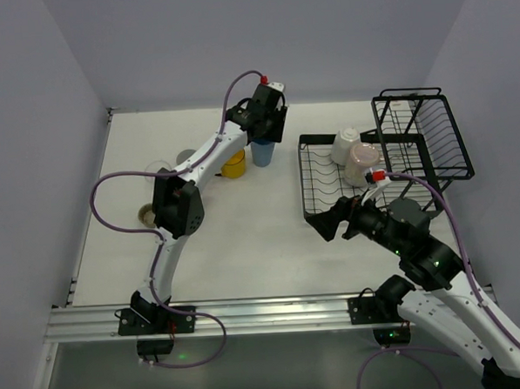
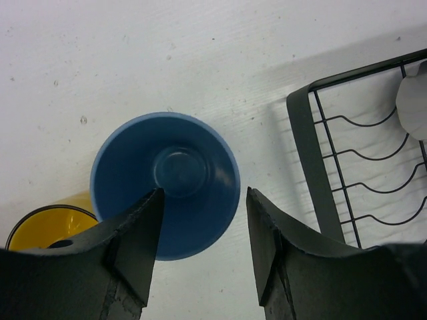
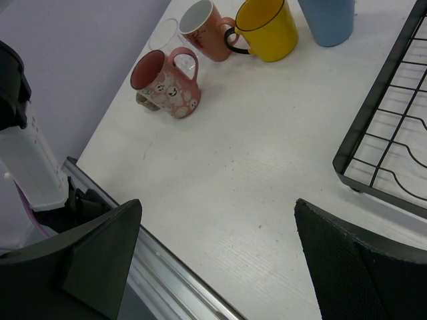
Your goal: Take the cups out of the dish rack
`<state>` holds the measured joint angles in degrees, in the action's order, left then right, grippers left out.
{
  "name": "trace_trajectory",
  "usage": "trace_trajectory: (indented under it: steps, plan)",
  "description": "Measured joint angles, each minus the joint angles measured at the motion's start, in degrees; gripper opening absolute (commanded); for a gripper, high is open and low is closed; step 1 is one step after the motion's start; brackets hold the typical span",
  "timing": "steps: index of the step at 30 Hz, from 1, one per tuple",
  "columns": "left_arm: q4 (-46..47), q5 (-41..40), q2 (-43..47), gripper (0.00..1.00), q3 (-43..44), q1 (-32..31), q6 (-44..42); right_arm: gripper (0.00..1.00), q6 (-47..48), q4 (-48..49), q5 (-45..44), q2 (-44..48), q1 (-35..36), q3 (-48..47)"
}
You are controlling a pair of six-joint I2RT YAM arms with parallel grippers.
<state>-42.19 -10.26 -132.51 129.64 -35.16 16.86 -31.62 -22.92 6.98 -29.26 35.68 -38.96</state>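
The black wire dish rack (image 1: 317, 196) lies at the right, with its taller basket (image 1: 427, 133) behind it. Two cups stand in it, one white (image 1: 345, 145) and one pink (image 1: 361, 163). A blue cup (image 2: 167, 177) stands upright on the table left of the rack. My left gripper (image 2: 205, 195) hovers over it, open. Its left finger overlaps the cup's rim and its right finger is apart from it. A yellow mug (image 1: 233, 164) stands beside the blue cup (image 1: 262, 152). My right gripper (image 3: 217, 207) is wide open and empty over bare table, near the rack's front left corner (image 3: 373, 133).
Further left on the table are a pink mug with faces (image 3: 167, 83), tilted on something beige, a salmon mug (image 3: 203, 27) and a clear glass (image 3: 167, 33). The metal rail (image 1: 266, 314) runs along the near edge. Walls close in on the left, the back and the right.
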Motion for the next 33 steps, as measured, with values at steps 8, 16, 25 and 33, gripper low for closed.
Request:
trace_trajectory:
  steps: [8,16,25,33]
  plan:
    - [2.2,2.3,0.2,0.57,0.0,0.0,0.0,0.99,0.4,0.3,0.0,-0.3,0.0,0.0]
    - [6.6,4.4,6.5,0.66,-4.1,-1.5,0.0,0.99,0.6,0.2,-0.5,0.9,0.0,-1.5]
    - [27.1,10.9,20.8,1.00,-20.0,-13.1,-1.9,0.99,0.1,1.1,-4.7,11.3,0.0,-4.4]
    - [39.1,14.8,12.4,1.00,-19.8,-18.1,-4.1,0.99,0.2,0.5,-8.5,16.2,0.0,-9.3]
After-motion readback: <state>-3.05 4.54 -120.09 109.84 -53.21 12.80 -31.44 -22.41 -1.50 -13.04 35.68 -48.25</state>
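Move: The left hand, empty just above the blue cup it has set down, has the beige mug in the rack about 25 cm to its right, 8 cm back and 8 cm lower. The white cup stands roughly 4 cm left of that mug and 5 cm farther out; the blue cup's middle is some 2 cm left of the hand, 1 cm back and 9 cm below. From the right hand the beige mug lies about 24 cm ahead, 15 cm right and 18 cm down. Up off the blue cup, then in a fast arc right and back, the left hand swings about 20 cm rightward over the rack towards the beige mug, rising some 15 cm before it starts to dip. On the way its fingers spread from half to fully open and the wrist turns clockwise and tips up. The right hand clears out, rising 13 cm while easing right and back, still open and tipping up. ##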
